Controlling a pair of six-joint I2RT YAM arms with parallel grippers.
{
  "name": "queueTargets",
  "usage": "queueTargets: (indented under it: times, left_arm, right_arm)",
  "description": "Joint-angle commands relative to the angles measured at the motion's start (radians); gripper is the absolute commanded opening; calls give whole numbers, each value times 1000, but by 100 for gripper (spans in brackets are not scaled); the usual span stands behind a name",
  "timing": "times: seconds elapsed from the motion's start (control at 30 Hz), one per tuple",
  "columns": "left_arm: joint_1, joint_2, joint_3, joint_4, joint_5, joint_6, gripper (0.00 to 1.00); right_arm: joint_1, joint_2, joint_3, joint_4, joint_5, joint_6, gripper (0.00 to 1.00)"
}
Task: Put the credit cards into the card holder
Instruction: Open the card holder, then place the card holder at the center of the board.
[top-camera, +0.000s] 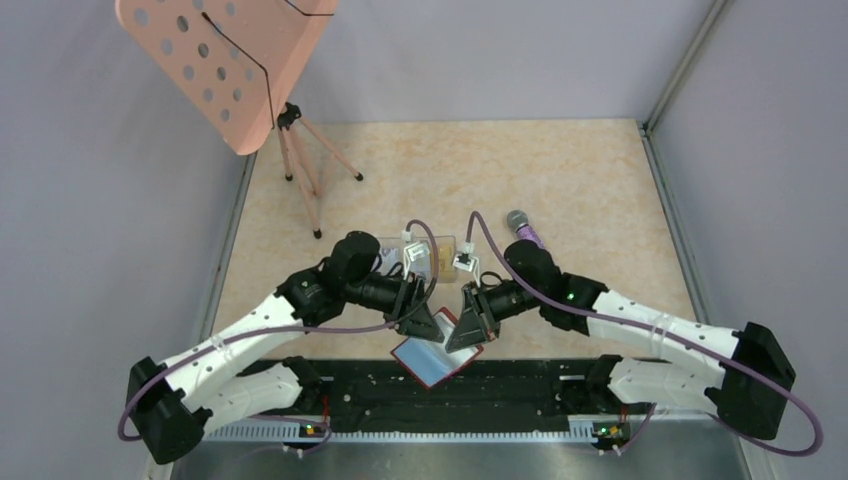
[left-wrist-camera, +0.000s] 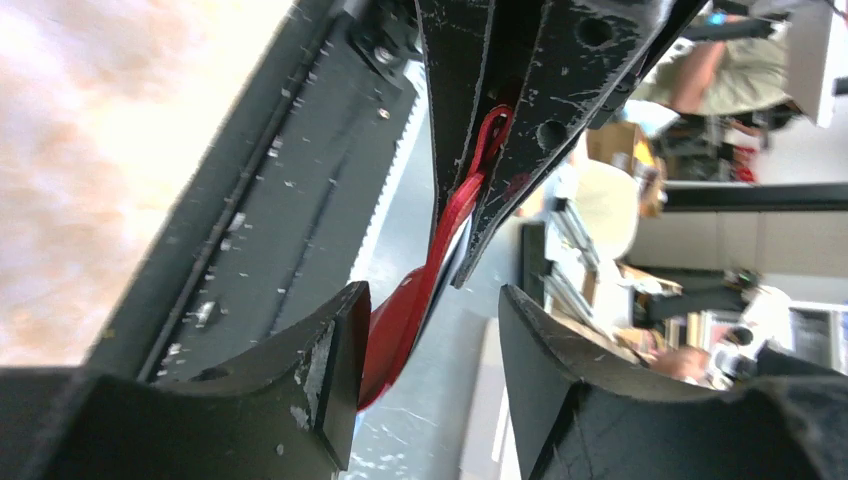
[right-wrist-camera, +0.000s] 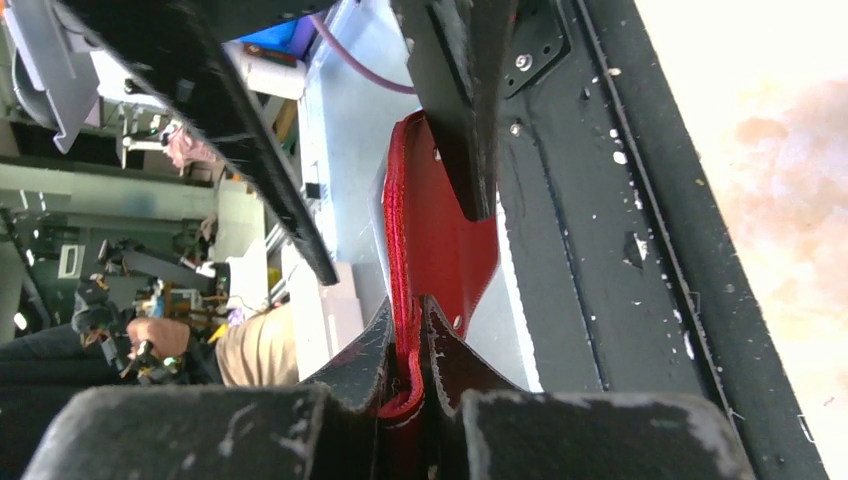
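The red card holder (top-camera: 478, 349) hangs above the black rail at the table's near edge, with a pale blue-white card face (top-camera: 432, 364) showing in it. My right gripper (top-camera: 468, 330) is shut on the holder's edge; in the right wrist view (right-wrist-camera: 408, 360) the red edge (right-wrist-camera: 440, 240) is pinched between its fingers. My left gripper (top-camera: 425, 325) is open around the holder's other end. In the left wrist view (left-wrist-camera: 430, 380) the red holder (left-wrist-camera: 405, 325) rests against one finger (left-wrist-camera: 335, 370), with a gap to the other. A clear plastic box with yellow and pale cards (top-camera: 443, 247) in it stands on the table behind the grippers.
A purple microphone (top-camera: 522, 226) lies on the table right of the cards. A pink perforated music stand (top-camera: 225, 70) on a tripod (top-camera: 305, 175) stands at the back left. The black base rail (top-camera: 520, 385) runs along the near edge. Grey walls enclose the table.
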Motion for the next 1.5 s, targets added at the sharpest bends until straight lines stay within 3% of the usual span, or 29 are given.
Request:
queueTargets:
  times: [0.0,0.2,0.27,0.57,1.13,1.2,1.37,1.47]
  left_arm:
    - [-5,-86,67,-54,-253,34,58]
    - [-5,-179,96,-110,-565,9,69]
    - [-5,-205,85,-80,-587,3,77]
    - [-5,-219,54,-70,-575,-11,78]
    - [-4,-224,29,-24,-521,-26,78]
    - [-4,-223,30,-27,-524,-24,78]
    - [-5,-207,41,-48,-526,-18,78]
    - [-4,-195,48,-70,-539,-14,79]
  right_arm:
    - [-12,-11,-21,61,78,21,0]
    - [-127,21,-141,240,103,174,0]
    - [-167,31,-184,318,121,215,0]
    - [-281,142,-371,596,278,384,0]
    - [-289,141,-395,309,542,298,0]
    - [-290,159,-363,244,550,272,9]
    - [-288,209,-234,18,615,190,53]
    - [-288,223,-157,-118,680,139,67]
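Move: The right hand already pinches the opened card holder by its right-hand part. The bare table spot where the holder goes lies about 11 cm ahead of this hand, some 2 cm to its right and 19 cm below. The card box lies about 14 cm beyond that spot and 11 cm to its left, the microphone about 15 cm beyond and 16 cm to its right. From the left hand the spot is 9 cm ahead, 6 cm right, 20 cm below. Carry the holder with the right gripper down some 17 cm and about 12 cm forward, drifting right, onto the table short of the card box; turn the wrist clockwise about 50 degrees and tip the fingers down, then open them at the holder's right side. Meanwhile open the left gripper wide, draw it clear forward and slightly left, and hold it there. ##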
